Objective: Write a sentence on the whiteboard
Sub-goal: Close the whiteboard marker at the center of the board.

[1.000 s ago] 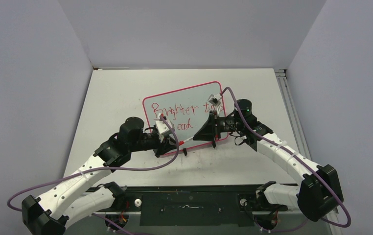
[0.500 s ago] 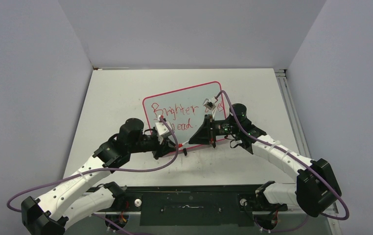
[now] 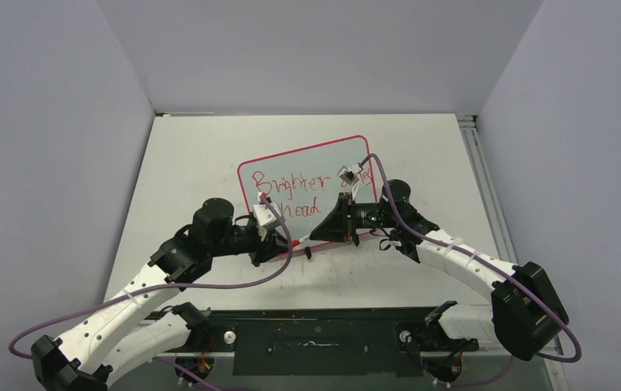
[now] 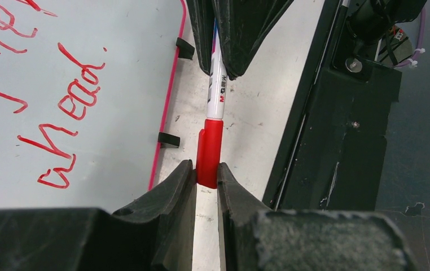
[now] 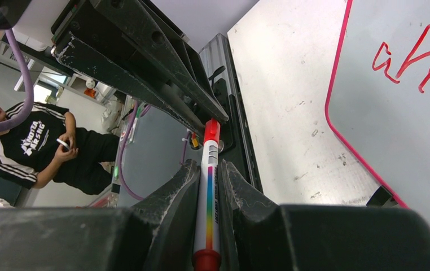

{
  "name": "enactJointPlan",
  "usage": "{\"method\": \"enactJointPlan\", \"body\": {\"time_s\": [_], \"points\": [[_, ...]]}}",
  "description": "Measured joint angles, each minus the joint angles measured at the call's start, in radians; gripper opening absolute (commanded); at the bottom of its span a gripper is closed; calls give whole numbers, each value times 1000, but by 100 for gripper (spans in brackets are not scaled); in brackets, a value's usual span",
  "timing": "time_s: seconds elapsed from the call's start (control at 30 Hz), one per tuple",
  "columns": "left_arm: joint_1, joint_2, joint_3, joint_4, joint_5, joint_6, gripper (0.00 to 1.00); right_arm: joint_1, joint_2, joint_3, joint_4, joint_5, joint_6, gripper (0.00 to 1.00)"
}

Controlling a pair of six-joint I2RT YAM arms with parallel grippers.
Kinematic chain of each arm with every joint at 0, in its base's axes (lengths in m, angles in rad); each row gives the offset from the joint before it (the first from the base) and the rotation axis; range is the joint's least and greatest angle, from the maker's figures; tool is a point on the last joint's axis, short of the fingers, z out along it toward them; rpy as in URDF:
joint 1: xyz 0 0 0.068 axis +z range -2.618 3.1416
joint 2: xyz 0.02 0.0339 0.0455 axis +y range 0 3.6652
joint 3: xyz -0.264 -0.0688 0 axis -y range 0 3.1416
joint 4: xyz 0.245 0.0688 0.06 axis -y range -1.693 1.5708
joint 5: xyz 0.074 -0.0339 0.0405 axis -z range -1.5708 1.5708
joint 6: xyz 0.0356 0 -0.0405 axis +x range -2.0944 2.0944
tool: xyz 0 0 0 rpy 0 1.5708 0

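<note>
The whiteboard [image 3: 323,159] lies flat on the table, with a pink-red frame. The sentence [image 3: 289,184] runs across it in red on two lines, partly hidden by the arms; "ahead" [image 4: 71,110] shows in the left wrist view. A white marker [image 5: 208,197] with a rainbow stripe hangs level just off the board's near edge. My right gripper [image 5: 208,169] is shut on its barrel. My left gripper [image 4: 206,169] is shut on its red cap [image 4: 209,148], which sits on the marker's end. The two grippers [image 3: 287,243] [image 3: 315,233] face each other, tips a short way apart.
Small black feet [image 4: 168,139] stick out from the board's near edge. The black base plate [image 3: 315,342] runs along the table's near side, and a metal rail [image 3: 474,155] along the right. Grey walls close in three sides. A person [image 5: 43,147] sits beyond the table.
My right gripper has moved left towards the left one with the marker. The white stretch of marker between the two grippers has shrunk. The left arm has drawn back slightly.
</note>
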Motion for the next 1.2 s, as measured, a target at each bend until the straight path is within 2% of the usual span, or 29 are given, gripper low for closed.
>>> {"method": "enactJointPlan", "body": {"time_s": [0.8, 0.83, 0.87, 0.9, 0.93, 1.0, 1.1, 1.2], "points": [[5, 12, 1, -4, 43, -49, 0, 21, 0, -18, 56, 31, 34, 5], [5, 14, 1, -4, 44, -50, 4, 21, 0, -18, 55, 35, 32, 5], [5, 18, 1, -4, 43, -50, 17, 22, -1, -18, 48, 42, 26, 5], [6, 22, 1, -5, 42, -49, 35, 24, -3, -18, 35, 51, 17, 5], [7, 25, 1, -9, 40, -48, 48, 27, -9, -18, 16, 63, 6, 5], [16, 31, 3, 19, 34, -48, 64, 50, -36, -16, -71, 106, -42, 5], [58, 17, 7, 85, 20, -56, 78, 91, -92, -11, -252, 212, -134, 6], [132, -6, 7, 124, 19, -84, 84, 98, -155, -14, -414, 359, -202, 7]]}}
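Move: The marker body, held by the right hand with its tip end to the left, has its middle about 7 cm to the right of the left hand, 2 cm farther out and nearly level. The red cap, already between the left fingertips, is roughly 6 cm left of the right hand and 2 cm back, level. From the left hand, the nearer black clip lies some 5 cm ahead, 4 cm right and 12 cm below; the whiteboard's middle about 17 cm ahead, 4 cm right, 12 cm below. The red cap and marker body stay pressed together end to end, the two hands barely shifting, the right easing about half a centimetre left into the cap. Then the left fingers open wide, let go of the cap and pull off forward and up, about 5 cm. The right hand keeps its grip and sinks some 4 cm, fingers tipping down and swinging clockwise. ##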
